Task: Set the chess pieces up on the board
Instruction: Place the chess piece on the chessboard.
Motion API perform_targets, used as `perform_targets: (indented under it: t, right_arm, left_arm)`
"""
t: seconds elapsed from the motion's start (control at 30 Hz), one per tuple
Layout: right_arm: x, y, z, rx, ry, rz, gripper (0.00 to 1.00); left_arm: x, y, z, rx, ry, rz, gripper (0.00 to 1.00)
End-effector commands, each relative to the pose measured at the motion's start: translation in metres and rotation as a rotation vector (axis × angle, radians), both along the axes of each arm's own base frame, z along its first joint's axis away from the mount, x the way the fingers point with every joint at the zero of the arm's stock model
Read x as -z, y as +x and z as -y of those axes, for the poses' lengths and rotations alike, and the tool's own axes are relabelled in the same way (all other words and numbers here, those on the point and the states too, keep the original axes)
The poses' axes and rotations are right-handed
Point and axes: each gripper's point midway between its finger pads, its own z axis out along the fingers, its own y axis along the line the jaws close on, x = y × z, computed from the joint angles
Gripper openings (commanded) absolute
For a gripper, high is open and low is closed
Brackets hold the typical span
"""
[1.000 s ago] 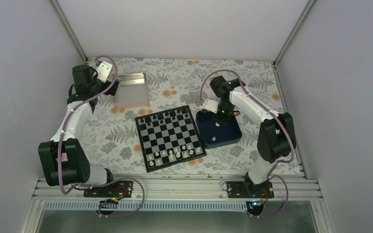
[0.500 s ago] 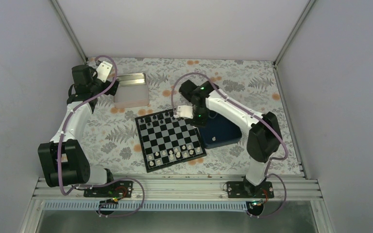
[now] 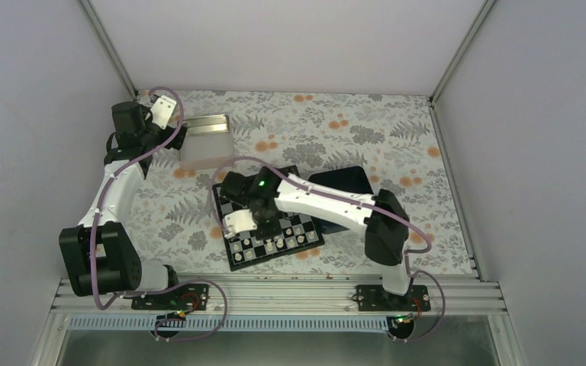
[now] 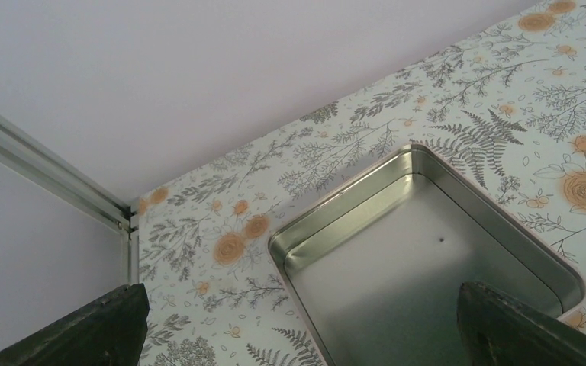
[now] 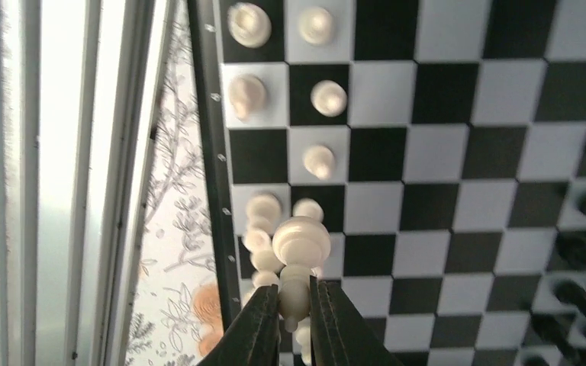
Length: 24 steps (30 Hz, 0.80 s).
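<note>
The board point(image 3: 268, 213) of black and silvery checks lies mid-table, black pieces along its far rows, white pieces point(image 3: 267, 245) along its near rows. My right gripper point(image 3: 238, 226) reaches over the board's near-left part. In the right wrist view its fingers point(image 5: 260, 328) are shut on a cream chess piece point(image 5: 297, 252), held base-forward above the board point(image 5: 458, 152) near its left edge, over several white pieces point(image 5: 319, 160) standing on squares. My left gripper point(image 4: 297, 335) hangs open over the tin's corner at the far left, its fingers point(image 4: 84, 332) holding nothing.
A silver metal tin point(image 3: 206, 140) sits at the far left, seen in the left wrist view as an open tin point(image 4: 427, 252) with nothing inside but a speck. A dark blue tray point(image 3: 347, 191) lies right of the board, partly under my right arm. Walls close in the table.
My right arm has swung from over the blue tray leftward and nearer, across the board to its near-left part, carrying a cream piece. The left arm has not moved.
</note>
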Motion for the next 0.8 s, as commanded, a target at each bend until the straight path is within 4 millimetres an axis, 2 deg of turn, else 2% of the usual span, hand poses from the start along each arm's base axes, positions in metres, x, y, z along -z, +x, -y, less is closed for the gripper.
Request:
perform_targets:
  t: [0.0,0.17,0.3,0.77]
  right_arm:
    - [0.013,-0.019,-0.014,-0.06,-0.024,-0.04,0.11]
    - [0.03,-0.033,-0.018,-0.094,-0.06,-0.077,0.12]
    - [0.041,-0.035,-0.016,-0.096,-0.084,-0.089,0.12]
    - [0.06,-0.036,-0.019,-0.115,-0.107,-0.111,0.13]
  left_arm:
    - [-0.019,-0.001,0.002,0.011,-0.011,0.045,1.0]
    - [-0.02,-0.002,0.003,0.014,-0.012,0.051,1.0]
    - [-0.022,-0.003,0.004,0.019,-0.015,0.056,1.0]
    - [-0.024,-0.005,0.004,0.02,-0.015,0.064,1.0]
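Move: The right hand already holds a white chess piece upright; its empty square, c on the near row, lies roughly 3 cm back and 2 cm left of that hand, some 10 cm below. The knight on b stands about 3 cm left of that square and 1 cm nearer the base, the white piece on d about 3 cm right and 1 cm farther out, and a pawn about 3 cm ahead of the square and 1 cm left. From the left hand the square is about 31 cm back, 25 cm right and 21 cm down. The right fingers keep their pinch on the white piece's upper part and lower it, base down, about 5 cm towards the empty c square between the knight and the d piece. Early on the hand also finishes its swing, some 3 cm back and slightly left, then sinks almost straight down, slowing partway, as the wrist tilts about 10 degrees. ##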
